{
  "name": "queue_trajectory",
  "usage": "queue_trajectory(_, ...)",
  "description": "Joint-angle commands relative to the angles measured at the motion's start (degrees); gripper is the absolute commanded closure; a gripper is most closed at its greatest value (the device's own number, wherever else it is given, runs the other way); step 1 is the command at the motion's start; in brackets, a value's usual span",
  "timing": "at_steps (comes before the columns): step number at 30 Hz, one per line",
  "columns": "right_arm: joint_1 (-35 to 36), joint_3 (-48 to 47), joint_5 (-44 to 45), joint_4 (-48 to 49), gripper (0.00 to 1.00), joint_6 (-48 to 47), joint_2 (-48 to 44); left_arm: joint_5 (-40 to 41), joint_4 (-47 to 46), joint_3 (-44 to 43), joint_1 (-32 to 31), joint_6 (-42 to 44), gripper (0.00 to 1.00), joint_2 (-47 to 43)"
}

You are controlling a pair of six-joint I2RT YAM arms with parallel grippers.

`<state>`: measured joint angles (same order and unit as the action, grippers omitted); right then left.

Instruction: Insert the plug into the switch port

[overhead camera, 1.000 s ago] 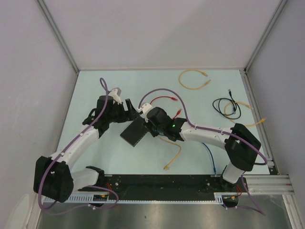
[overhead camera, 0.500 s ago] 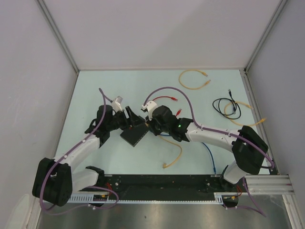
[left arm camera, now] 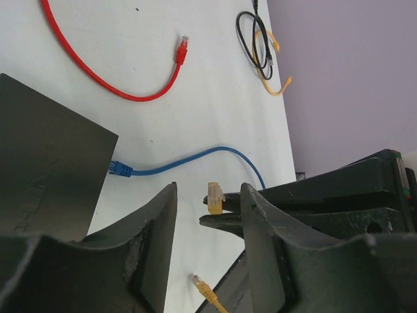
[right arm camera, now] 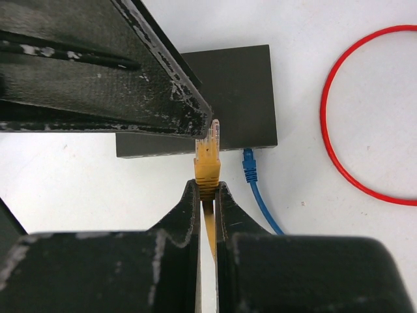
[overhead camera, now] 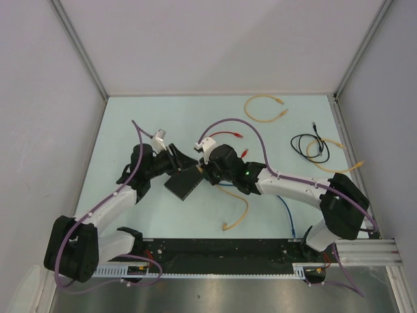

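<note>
The switch [overhead camera: 184,184], a flat black box, lies on the table between the two arms; it also shows as the switch [left arm camera: 45,156] and the switch [right arm camera: 221,98]. My right gripper [right arm camera: 207,188] is shut on the yellow plug [right arm camera: 208,163], whose clear tip points at the switch's near edge, from well above it. My left gripper [left arm camera: 208,189] is open, its fingers either side of the plug [left arm camera: 214,197] and the right fingertips, touching neither. One left finger [right arm camera: 98,65] covers part of the switch. A blue plug [right arm camera: 249,166] sits at the same edge.
A red cable [overhead camera: 225,135] curves behind the right gripper [overhead camera: 201,171]. A yellow loop [overhead camera: 264,107] and a black coil [overhead camera: 309,145] lie at the back right. The blue cable [overhead camera: 287,208] and the yellow cable's free end [overhead camera: 228,227] trail toward the near edge. Walls enclose the table.
My left gripper has moved in toward the right gripper and its jaws have narrowed. The right gripper has risen slightly with the plug. The switch has stayed in place.
</note>
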<state>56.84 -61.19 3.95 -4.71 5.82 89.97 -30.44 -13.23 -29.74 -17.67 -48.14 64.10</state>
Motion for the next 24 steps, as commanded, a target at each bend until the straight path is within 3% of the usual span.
queue_trajectory(1,0.29,0.1,-0.34,2.95,1.0,0.59,-2.17,-1.29,-3.55,-0.85,-1.05,-1.69,0.53,1.11)
queue_trajectory(7,0.55,0.28,-0.52,3.57,1.0,0.77,-2.35,-0.77,-3.99,-0.94,-2.1,-1.78,0.65,2.35)
queue_trajectory(12,0.55,0.89,-0.69,4.0,1.0,1.2,-2.87,-1.12,-4.78,-0.76,-2.37,-2.4,0.98,2.44)
queue_trajectory(15,0.2,3.26,-1.74,7.43,0.98,2.34,-5.06,-1.12,-5.31,0.2,-2.37,-3.8,1.0,1.74)
queue_trajectory(18,-1.64,6.86,-4.98,11.38,0.84,3.75,-8.13,-0.5,-6.89,2.22,-2.37,-6.87,1.0,1.04)
queue_trajectory(19,-1.99,7.74,-5.52,13.48,0.75,4.19,-8.93,0.02,-7.07,2.75,-2.37,-8.27,1.0,0.94)
queue_trajectory(24,-3.14,11.17,-7.55,16.13,0.58,3.84,-11.57,-0.06,-10.14,4.77,-2.45,-13.55,1.0,0.77)
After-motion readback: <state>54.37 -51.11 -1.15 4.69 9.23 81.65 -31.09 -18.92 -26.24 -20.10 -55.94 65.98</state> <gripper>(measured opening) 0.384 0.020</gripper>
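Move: The yellow plug, held in the right fingers, lies just off the left hand: about 2 cm to its right, 1 cm back and 1 cm lower, between its half-open fingers. From the right hand it sits about 1 cm ahead, 1 cm left and 1 cm lower. The switch is some 3 cm ahead, 4 cm left and 13 cm below the left hand; the blue plug in its port, roughly 4 cm ahead, 2 cm right and 13 cm below. Easing about 1.5 cm to its right, the left hand brings its half-open fingers further over the yellow plug and shuts them on its front part while the right hand holds nearly still. Then the right fingers open and let go, backing off about 2.5 cm up and to the right, while the left hand, keeping its pinch, sinks and draws back about 1 cm. ##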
